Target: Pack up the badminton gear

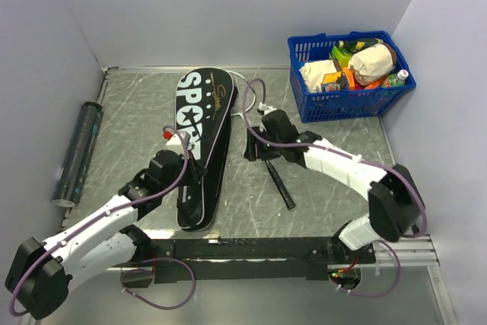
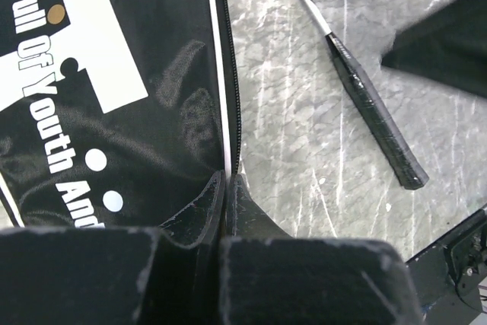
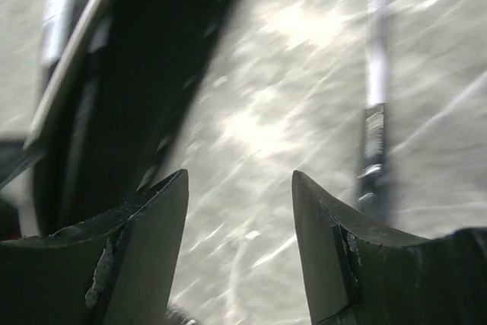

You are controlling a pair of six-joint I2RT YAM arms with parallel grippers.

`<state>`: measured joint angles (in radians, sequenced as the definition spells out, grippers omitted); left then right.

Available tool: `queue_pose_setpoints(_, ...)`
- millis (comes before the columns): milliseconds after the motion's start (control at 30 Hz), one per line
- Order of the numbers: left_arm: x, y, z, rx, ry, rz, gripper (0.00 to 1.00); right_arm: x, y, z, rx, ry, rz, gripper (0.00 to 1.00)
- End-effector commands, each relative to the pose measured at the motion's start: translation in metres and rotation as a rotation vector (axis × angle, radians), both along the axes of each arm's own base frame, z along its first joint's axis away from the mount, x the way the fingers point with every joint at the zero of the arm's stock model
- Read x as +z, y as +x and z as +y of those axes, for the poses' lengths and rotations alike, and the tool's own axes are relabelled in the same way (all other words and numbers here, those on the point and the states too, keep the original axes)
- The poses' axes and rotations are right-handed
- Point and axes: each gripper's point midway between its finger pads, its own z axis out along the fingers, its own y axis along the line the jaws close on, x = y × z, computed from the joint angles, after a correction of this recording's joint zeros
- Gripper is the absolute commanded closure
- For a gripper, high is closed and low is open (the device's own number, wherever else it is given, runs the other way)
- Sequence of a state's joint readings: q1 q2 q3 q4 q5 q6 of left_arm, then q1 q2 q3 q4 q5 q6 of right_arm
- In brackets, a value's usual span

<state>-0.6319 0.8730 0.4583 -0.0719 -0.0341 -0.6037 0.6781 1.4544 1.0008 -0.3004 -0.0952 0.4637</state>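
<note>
The black racket bag (image 1: 199, 123) lettered "SPORT" lies lengthwise on the table's middle left. My left gripper (image 1: 196, 167) is shut on its right zipper edge (image 2: 228, 112), and the white piping runs between the fingertips (image 2: 227, 176). A racket lies to the right of the bag, its black handle (image 1: 280, 185) (image 2: 377, 116) towards me. Its thin shaft (image 3: 375, 74) runs away towards the bag's top, where a white rim (image 1: 237, 78) peeks out. My right gripper (image 1: 253, 151) (image 3: 240, 180) hangs open over bare table between bag (image 3: 129, 74) and shaft, holding nothing. The dark tube (image 1: 76, 154) lies at the far left.
A blue plastic basket (image 1: 346, 108) full of groceries stands at the back right. Grey walls close the table on the left, back and right. The black base rail (image 1: 251, 249) runs along the near edge.
</note>
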Motion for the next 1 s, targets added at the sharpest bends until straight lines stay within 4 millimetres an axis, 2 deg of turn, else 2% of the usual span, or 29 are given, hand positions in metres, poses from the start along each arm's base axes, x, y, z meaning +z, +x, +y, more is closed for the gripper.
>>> queue_pose_setpoints(0, 0.009, 0.004, 0.003, 0.028, -0.015, -0.043, 0.99, -0.023, 0.034, -0.028, -0.032, -0.259, -0.026, 0.36)
queue_pose_setpoints(33, 0.008, 0.004, 0.005, 0.035, -0.009, -0.043, 0.99, -0.016, 0.048, -0.029, -0.045, -0.281, -0.055, 0.36)
queue_pose_setpoints(67, 0.007, 0.004, 0.005, 0.035, -0.011, -0.042, 0.99, -0.019, 0.052, -0.032, -0.050, -0.304, -0.046, 0.36)
queue_pose_setpoints(100, 0.008, 0.004, 0.005, 0.035, -0.012, -0.047, 0.99, -0.030, 0.058, -0.033, -0.050, -0.331, -0.027, 0.36)
queue_pose_setpoints(167, 0.007, 0.003, 0.005, 0.032, -0.014, -0.043, 0.99, -0.029, 0.075, -0.034, -0.060, -0.330, -0.029, 0.36)
queue_pose_setpoints(200, 0.008, 0.003, 0.004, 0.027, -0.020, -0.047, 0.99, -0.042, 0.078, -0.035, -0.058, -0.346, 0.002, 0.36)
queue_pose_setpoints(233, 0.006, 0.002, 0.003, 0.024, -0.020, -0.043, 0.99, -0.040, 0.087, -0.033, -0.062, -0.335, -0.002, 0.36)
queue_pose_setpoints(400, 0.005, 0.001, 0.003, 0.018, -0.022, -0.039, 0.99, -0.060, 0.115, -0.036, -0.077, -0.330, 0.043, 0.38)
queue_pose_setpoints(667, 0.005, 0.002, 0.002, 0.012, -0.016, -0.045, 0.99, -0.071, 0.142, -0.021, -0.075, -0.302, 0.093, 0.38)
queue_pose_setpoints(800, 0.006, 0.003, 0.003, 0.013, -0.010, -0.048, 0.99, -0.076, 0.154, -0.004, -0.056, -0.256, 0.122, 0.39)
queue_pose_setpoints(967, 0.006, 0.003, 0.004, 0.017, -0.004, -0.052, 0.99, -0.091, 0.158, -0.008, -0.099, -0.297, 0.165, 0.41)
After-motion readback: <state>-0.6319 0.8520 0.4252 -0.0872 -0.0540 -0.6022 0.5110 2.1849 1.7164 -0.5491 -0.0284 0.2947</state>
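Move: The bare part of the racket's shaft beside the bag lies about 17 cm ahead of the right hand, level with it sideways, some 13 cm below. The racket's black grip is roughly 7 cm back and 12 cm right of that hand, and the bag's middle some 8 cm ahead and 19 cm left. From the left hand, which holds the bag's edge, the shaft is about 26 cm ahead and 20 cm right. Open-fingered, the right hand travels 16 cm forward, sinking 9 cm towards the racket shaft; the left keeps pinching the bag. ##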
